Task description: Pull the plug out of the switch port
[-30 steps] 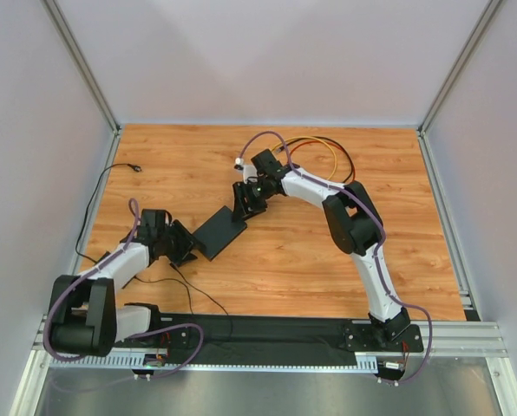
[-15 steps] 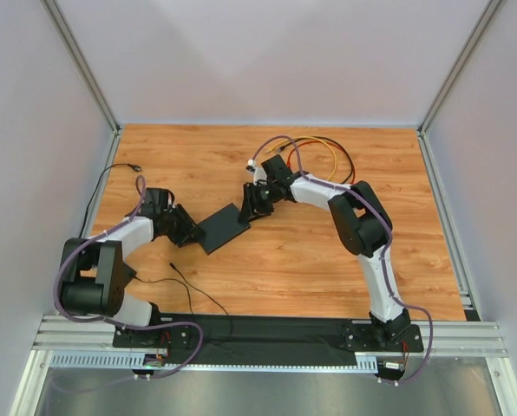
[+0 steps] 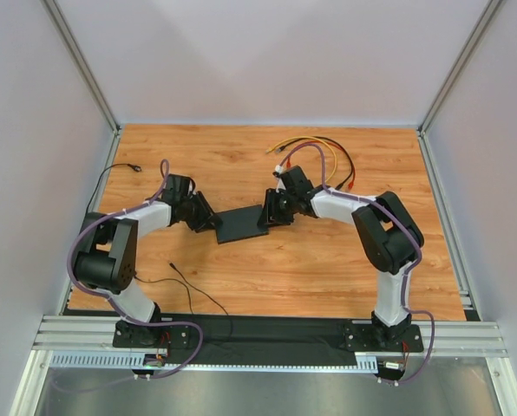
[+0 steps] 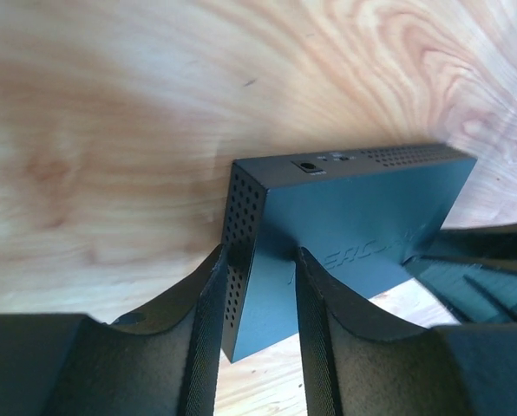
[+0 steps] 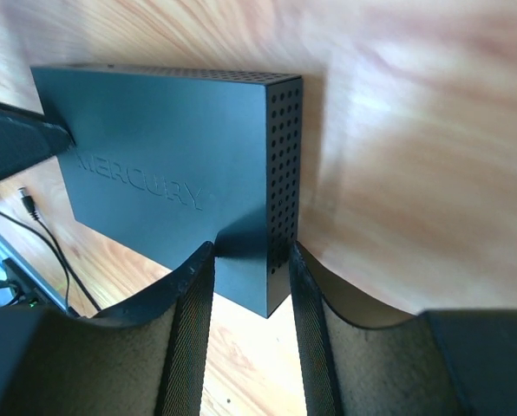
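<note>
The switch [image 3: 241, 224], a thin matte-black box, sits between my two arms over the wooden table, its long side running left to right. My left gripper [image 3: 213, 222] grips its left end. In the left wrist view the left gripper [image 4: 260, 256] has one finger on each flat face of the switch [image 4: 363, 208], beside the perforated side. My right gripper [image 3: 267, 214] holds the right end. The right wrist view shows the right gripper [image 5: 251, 250] clamped the same way on the switch [image 5: 154, 156]. A small round socket [image 4: 309, 165] on one edge looks empty. A plug on a thin black cable is in view at the left of the right wrist view.
Yellow, orange and black cables [image 3: 328, 149] lie coiled at the back of the table behind the right arm. A thin black cable [image 3: 102, 186] runs along the left side, and another [image 3: 193, 290] trails toward the front rail. Grey walls close in the table on three sides.
Both grippers have carried the switch toward the back and right. It has turned from diagonal to nearly left-to-right. Both pairs of jaws have narrowed onto it.
</note>
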You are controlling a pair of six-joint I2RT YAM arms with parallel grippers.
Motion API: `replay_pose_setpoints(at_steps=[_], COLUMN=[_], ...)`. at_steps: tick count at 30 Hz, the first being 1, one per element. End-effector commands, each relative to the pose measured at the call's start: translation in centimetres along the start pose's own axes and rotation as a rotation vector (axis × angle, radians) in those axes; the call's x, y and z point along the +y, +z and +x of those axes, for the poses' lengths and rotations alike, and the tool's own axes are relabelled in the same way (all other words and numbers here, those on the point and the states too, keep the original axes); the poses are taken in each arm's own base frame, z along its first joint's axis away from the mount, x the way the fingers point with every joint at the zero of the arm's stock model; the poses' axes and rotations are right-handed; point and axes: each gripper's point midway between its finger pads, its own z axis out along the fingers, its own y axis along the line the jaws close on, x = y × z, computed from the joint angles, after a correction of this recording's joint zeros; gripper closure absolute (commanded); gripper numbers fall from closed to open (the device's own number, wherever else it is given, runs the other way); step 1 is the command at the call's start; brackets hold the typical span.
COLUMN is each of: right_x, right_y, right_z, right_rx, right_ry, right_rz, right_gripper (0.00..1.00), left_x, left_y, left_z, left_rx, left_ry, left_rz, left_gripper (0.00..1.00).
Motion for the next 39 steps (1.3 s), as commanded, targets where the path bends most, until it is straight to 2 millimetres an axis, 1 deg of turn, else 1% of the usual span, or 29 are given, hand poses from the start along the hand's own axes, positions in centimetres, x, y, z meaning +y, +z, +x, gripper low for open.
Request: replay_pose_setpoints(at_steps=[1, 4, 5, 6, 9, 13, 15, 16, 17, 18, 19, 21, 22, 23, 24, 25, 27, 28, 29, 30, 31, 32, 33, 35, 36, 37, 38, 39], right_x=[1.3, 0.5, -0.1, -0.1, -0.9, -0.6, -0.8, -0.8, -1.1, -1.3, -1.2, -1.5, -1.5, -1.9, -1.9, -1.7, -2.1, -1.8, -2.5, -2.5, -2.2, -2.3, -2.9, -3.0, -3.5, -4.0, -3.8, -3.9], right_y=[-0.2, -0.5, -0.2, -0.3, -0.6, -1.9, -2.5, -3.0, -3.3, -3.6, -4.1, -4.5, -5.0, -5.3, -5.6, -6.2, -6.9, -7.7, -8.0, -8.4, -9.2, -9.5, -9.5, -10.2, -10.4, -10.5, -10.6, -10.6], right_z=[1.8, 1.1, 1.3, 0.9, 0.5, 0.1, -0.1, -0.2, -0.3, -0.4, -0.7, -0.6, -0.9, -0.8, -0.9, -1.1, -0.9, -1.1, -0.5, -0.3, -0.6, -0.4, 0.3, 0.3, 0.8, 1.4, 1.1, 1.4], right_rx=[-0.006, -0.033, -0.022, -0.029, -0.035, -0.066, -0.078, -0.089, -0.093, -0.099, -0.11, -0.112, -0.122, -0.125, -0.13, -0.14, -0.141, -0.16, -0.158, -0.166, -0.193, -0.199, -0.193, -0.226, -0.246, -0.24, -0.27, -0.279], right_ry=[0.019, 0.009, 0.006, 0.0, -0.016, -0.039, -0.047, -0.052, -0.054, -0.053, -0.061, -0.065, -0.072, -0.071, -0.071, -0.076, -0.073, -0.076, -0.074, -0.075, -0.081, -0.075, -0.071, -0.067, -0.056, -0.047, -0.052, -0.035], right_rz=[-0.001, 0.034, 0.057, 0.064, 0.102, 0.119, 0.141, 0.146, 0.162, 0.172, 0.176, 0.194, 0.198, 0.222, 0.227, 0.226, 0.242, 0.241, 0.265, 0.27, 0.265, 0.269, 0.278, 0.282, 0.289, 0.294, 0.279, 0.272], right_gripper=[0.6, 0.59, 0.58, 0.57, 0.55, 0.52, 0.46, 0.43, 0.39, 0.38, 0.35, 0.3, 0.28, 0.23, 0.2, 0.15, 0.11, 0.07, 0.03, 0.0, 0.0, 0.0, 0.0, 0.0, 0.0, 0.0, 0.0, 0.0], left_x=[-3.0, -3.2, -3.2, -3.3, -3.0, -3.1, -3.5, -3.3, -3.7, -3.8, -4.2, -4.5, -4.7, -4.8, -4.9, -5.2, -5.0, -5.3, -5.1, -5.0, -5.2, -5.1, -4.8, -5.0, -5.1, -5.0, -5.1, -5.0], left_y=[1.4, 1.6, 1.5, 1.4, 0.3, -1.9, -2.9, -3.5, -4.4, -5.0, -6.1, -7.2, -8.2, -8.7, -9.1, -10.2, -11.1, -12.2, -12.5, -12.8, -13.6, -13.9, -14.0, -14.8, -15.1, -15.2, -15.4, -15.2], left_z=[2.1, 1.8, 1.7, 1.4, 1.0, -0.3, -1.0, -1.2, -1.6, -2.0, -2.1, -2.4, -2.4, -2.4, -2.3, -2.2, -1.8, -1.7, -1.4, -1.1, -0.9, -0.7, -0.1, 0.5, 1.0, 1.3, 1.6, 2.1], left_rx=[0.083, 0.085, 0.085, 0.076, 0.041, -0.015, -0.04, -0.051, -0.076, -0.1, -0.118, -0.146, -0.161, -0.17, -0.174, -0.192, -0.205, -0.232, -0.237, -0.234, -0.25, -0.248, -0.231, -0.24, -0.241, -0.24, -0.245, -0.236], left_ry=[0.027, 0.039, 0.046, 0.055, 0.082, 0.122, 0.154, 0.16, 0.175, 0.197, 0.209, 0.234, 0.247, 0.257, 0.265, 0.288, 0.307, 0.328, 0.337, 0.345, 0.364, 0.366, 0.364, 0.366, 0.364, 0.36, 0.359, 0.35], left_rz=[0.075, 0.073, 0.068, 0.062, 0.045, 0.03, 0.027, 0.007, 0.011, 0.001, 0.007, 0.009, 0.012, 0.015, 0.021, 0.037, 0.047, 0.063, 0.066, 0.073, 0.086, 0.088, 0.088, 0.12, 0.147, 0.159, 0.175, 0.196], left_gripper=[0.58, 0.58, 0.57, 0.57, 0.54, 0.48, 0.47, 0.45, 0.45, 0.43, 0.42, 0.39, 0.37, 0.33, 0.32, 0.29, 0.28, 0.27, 0.26, 0.25, 0.25, 0.25, 0.25, 0.26, 0.26, 0.26, 0.26, 0.26])
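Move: The switch lies flat between the grippers, its middle roughly 7 cm to the right of the left hand and 6 cm to the left of the right hand, level with both and about 1 cm lower; each hand's fingers already straddle one short end. The black lead's loose tip is some 10 cm back and 11 cm left of the left hand. From the right hand, the red plug lies about 14 cm ahead and 6 cm right, the yellow cable's middle 18 cm ahead and 13 cm right. Ease the switch a little over 1 cm to the right with both grippers still on its ends, the left also pushing forward and the right drawing slightly back, then open both and let go. Lift the left gripper some 15 cm, then draw it back, tipping its fingers up and forward; take the right one wide open off to the right, up and back. ##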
